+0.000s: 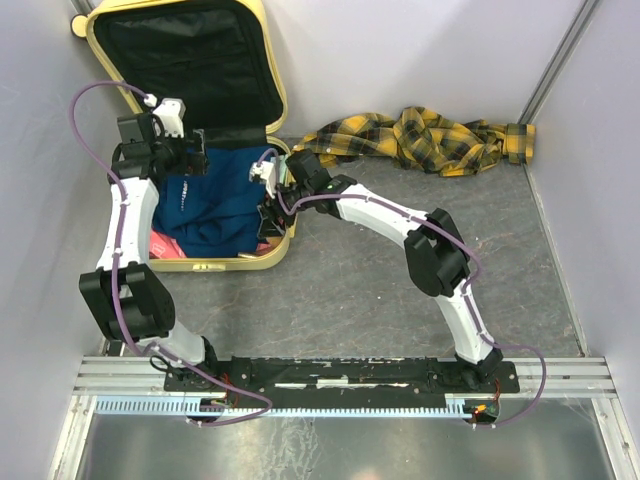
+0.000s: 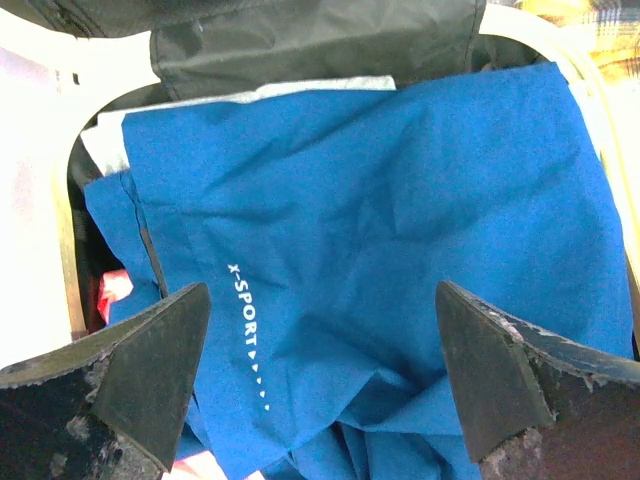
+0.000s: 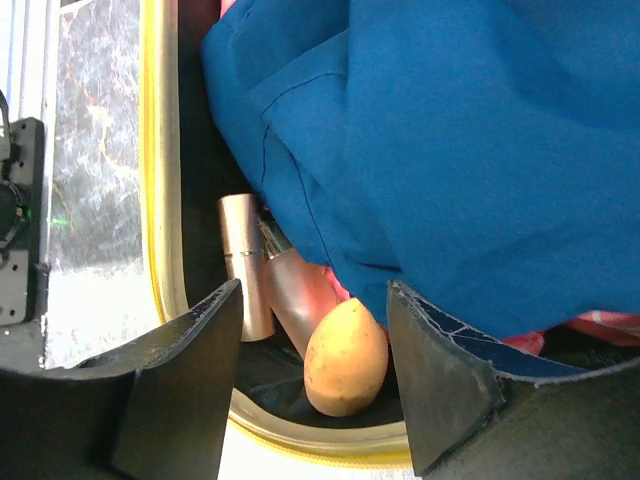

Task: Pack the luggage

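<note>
The pale-yellow luggage lies open at the far left, its black-lined lid standing up. A blue garment printed "X-SPORT" fills the lower half. My left gripper hangs open and empty over the garment. My right gripper is open and empty at the case's near right corner. Between its fingers, below, lie a tan egg-shaped object and a rose-gold bottle, both beside the blue garment. The yellow rim runs beside them.
A yellow-and-black plaid cloth lies crumpled on the grey table against the back wall, right of the case. A pink item shows in the case's near left corner. White walls close in on the left, back and right.
</note>
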Action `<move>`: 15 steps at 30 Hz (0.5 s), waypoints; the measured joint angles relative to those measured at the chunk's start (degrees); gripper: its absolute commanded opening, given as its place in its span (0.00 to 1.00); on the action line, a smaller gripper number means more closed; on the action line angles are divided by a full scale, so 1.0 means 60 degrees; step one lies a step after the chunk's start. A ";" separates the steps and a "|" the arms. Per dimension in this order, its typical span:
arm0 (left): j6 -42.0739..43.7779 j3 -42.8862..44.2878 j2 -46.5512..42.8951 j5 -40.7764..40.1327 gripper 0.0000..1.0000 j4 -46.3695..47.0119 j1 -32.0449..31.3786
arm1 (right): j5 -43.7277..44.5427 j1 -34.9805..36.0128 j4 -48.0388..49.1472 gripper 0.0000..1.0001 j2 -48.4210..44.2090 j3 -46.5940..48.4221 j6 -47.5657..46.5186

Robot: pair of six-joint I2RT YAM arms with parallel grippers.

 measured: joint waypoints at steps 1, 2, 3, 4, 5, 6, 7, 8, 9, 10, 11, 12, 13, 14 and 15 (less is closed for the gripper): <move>0.0066 0.0138 0.0076 0.0018 0.99 -0.0084 0.0000 | -0.0007 -0.0044 0.0066 0.67 -0.0029 0.0000 0.0189; 0.0113 0.0328 0.0186 0.0073 0.99 -0.0204 0.0000 | -0.0015 -0.0102 0.0142 0.67 -0.0055 0.0000 0.0404; 0.0164 0.0590 0.0331 0.0164 0.99 -0.0328 0.0000 | -0.0036 -0.0175 0.0240 0.67 -0.0084 0.0000 0.0637; 0.0175 0.0878 0.0484 0.0240 0.99 -0.0393 0.0000 | -0.0044 -0.0262 0.0364 0.67 -0.0117 0.0000 0.0874; 0.0175 0.1147 0.0619 0.0310 0.99 -0.0408 0.0000 | -0.0051 -0.0368 0.0466 0.67 -0.0153 0.0000 0.1078; 0.0175 0.1366 0.0703 0.0423 0.99 -0.0328 0.0000 | -0.0055 -0.0481 0.0586 0.67 -0.0197 0.0000 0.1271; 0.0175 0.1523 0.0747 0.0506 0.99 -0.0204 0.0000 | -0.0062 -0.0659 0.0736 0.68 -0.0259 0.0000 0.1504; 0.0175 0.1632 0.0761 0.0594 0.99 -0.0106 0.0000 | -0.0062 -0.0805 0.0816 0.68 -0.0313 0.0000 0.1647; 0.0171 0.1807 0.0801 0.0710 1.00 0.0029 0.0000 | -0.0055 -0.0980 0.0903 0.68 -0.0386 0.0000 0.1807; 0.0160 0.2127 0.0896 0.0805 0.99 0.0215 0.0000 | -0.0036 -0.1158 0.0987 0.68 -0.0474 0.0000 0.1942; 0.0120 0.2415 0.1016 0.0900 0.98 0.0379 0.0000 | -0.0007 -0.1330 0.1082 0.68 -0.0583 -0.0015 0.2076; 0.0015 0.2929 0.1253 0.0994 0.97 0.0506 0.0000 | 0.0022 -0.1479 0.1184 0.68 -0.0703 -0.0066 0.2164; -0.0164 0.3504 0.1548 0.1082 0.96 0.0681 0.0000 | 0.0047 -0.1606 0.1249 0.68 -0.0805 -0.0109 0.2248; -0.0393 0.4189 0.1920 0.1217 0.93 0.0925 0.0000 | 0.0087 -0.1778 0.1351 0.68 -0.0943 -0.0189 0.2335; -0.0696 0.4819 0.2291 0.1330 0.91 0.1239 0.0000 | 0.0113 -0.1923 0.1410 0.68 -0.1067 -0.0266 0.2412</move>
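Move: The open suitcase lid's middle stands about 16 cm ahead of the left hand, at nearly its height; the blue clothing lies 6 cm back, 3 cm right and some 18 cm below. From the right hand, the lid is 28 cm ahead, 15 cm left and 12 cm up. The orange oval sits 2 cm back, 1 cm right and 7 cm below, the metallic tube 6 cm back, 4 cm left and 8 cm down; the plaid shirt's middle is 19 cm ahead, 33 cm right, 11 cm lower. Towards the upper part of the open lid, the left hand speeds up and forward, about 14 cm up and 9 ahead, its open fingers tipping up some 20 degrees. The empty right hand leaves the suitcase's near right corner, going forward, up and right to the right rim, turning clockwise with fingers still apart. ##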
